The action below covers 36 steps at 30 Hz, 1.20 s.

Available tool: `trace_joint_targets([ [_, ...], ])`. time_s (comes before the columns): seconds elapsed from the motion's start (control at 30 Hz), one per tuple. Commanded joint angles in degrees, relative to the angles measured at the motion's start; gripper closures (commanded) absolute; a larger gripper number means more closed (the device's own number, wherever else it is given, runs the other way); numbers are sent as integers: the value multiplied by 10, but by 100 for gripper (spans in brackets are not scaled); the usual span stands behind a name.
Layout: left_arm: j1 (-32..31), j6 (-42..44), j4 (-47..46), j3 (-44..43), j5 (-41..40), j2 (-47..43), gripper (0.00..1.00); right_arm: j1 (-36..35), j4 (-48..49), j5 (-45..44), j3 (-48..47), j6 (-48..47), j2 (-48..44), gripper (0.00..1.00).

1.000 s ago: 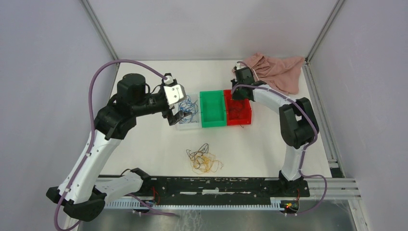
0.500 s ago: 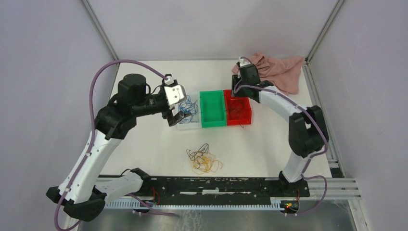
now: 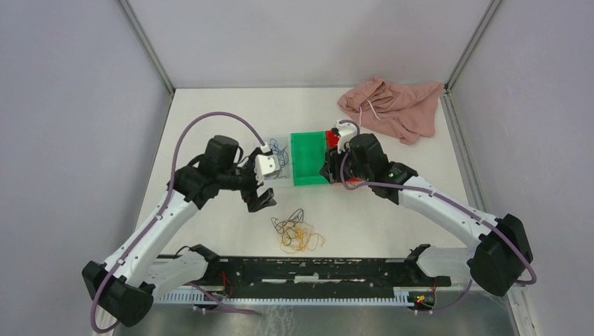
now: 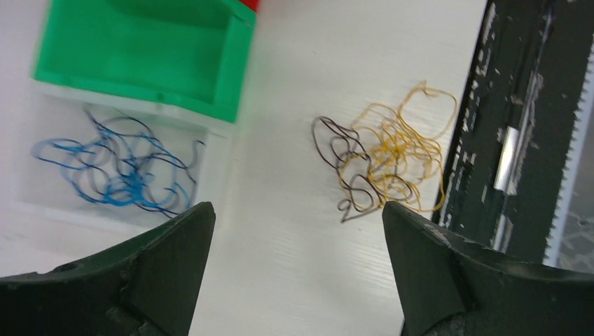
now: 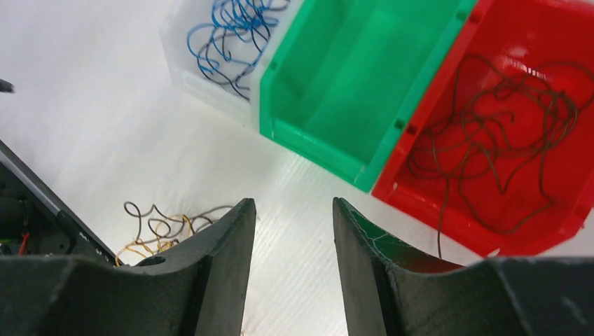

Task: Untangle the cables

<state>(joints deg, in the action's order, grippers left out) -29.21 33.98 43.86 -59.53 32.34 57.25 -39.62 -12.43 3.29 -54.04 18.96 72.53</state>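
A loose clump of yellow-orange and dark cables [image 3: 298,232] [image 4: 385,164] [image 5: 157,227] lies on the white table near the front rail. Blue cables [image 3: 277,157] [image 4: 119,171] [image 5: 224,35] lie in the clear bin [image 4: 217,140]. Dark red cables [image 5: 490,140] lie in the red bin [image 5: 434,203]. The green bin [image 3: 308,157] [image 4: 235,84] [image 5: 308,143] between them holds nothing. My left gripper [image 3: 260,199] [image 4: 298,208] hangs wide open over bare table, left of the clump. My right gripper [image 3: 330,175] [image 5: 294,203] is open and empty, just in front of the green and red bins.
A pink cloth [image 3: 396,105] with a white drawstring lies at the back right corner. The black mounting rail [image 3: 315,269] runs along the near edge, close in front of the clump. My right arm covers most of the red bin in the top view.
My right arm has pulled back from over the red bin toward the near side, and its jaws have opened. My left arm has moved from the clear bin toward the clump.
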Motion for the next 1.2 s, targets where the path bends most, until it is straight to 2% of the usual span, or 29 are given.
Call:
trace_joint_targets([
  [0.0, 3, 20, 4, 55, 56, -1, 7, 3, 42, 8, 34, 14, -59, 50],
  [0.27, 2, 69, -6, 141, 60, 82, 17, 3, 49, -27, 69, 17, -115, 55],
  [0.53, -9, 132, -19, 129, 74, 155, 22, 3, 44, -32, 67, 28, -123, 61],
  [0.7, -15, 156, -14, 117, 73, 182, 31, 3, 44, -21, 58, 38, -119, 66],
  [0.9, -19, 162, -14, 115, 73, 194, 50, 3, 40, -21, 53, 44, -116, 77],
  [0.97, -21, 162, -14, 114, 72, 196, 59, 3, 42, -21, 53, 51, -118, 80],
  [1.07, -23, 148, -33, 113, 60, 193, 81, 3, 50, -13, 57, 55, -120, 83],
  [1.17, -24, 133, -43, 96, 48, 191, 91, 3, 61, 8, 58, 59, -120, 80],
])
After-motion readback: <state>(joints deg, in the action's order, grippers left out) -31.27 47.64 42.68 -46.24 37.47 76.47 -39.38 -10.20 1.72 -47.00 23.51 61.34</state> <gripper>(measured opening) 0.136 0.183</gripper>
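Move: The brown cable's left end lies about 16 cm below the left hand and 4 cm back, level with it sideways; the cable's middle is some 6 cm back, 4 cm right and 17 cm down. The yellow cable sits roughly 8 cm back and 7 cm right, equally low. The white bin is about 11 cm ahead, 15 cm below. From the right hand, the brown cable's middle is around 14 cm back, 9 cm left and 13 cm down. Drop the left gripper about 15 cm and draw it back some 4 cm onto the brown cable's left end, tipping the fingers more steeply down and turning them slightly clockwise. Once low, hold it nearly in place and close from wide open to pinch the strand between the fingertips. Ease the empty right gripper slightly back, right and up, closing it most of the way. ##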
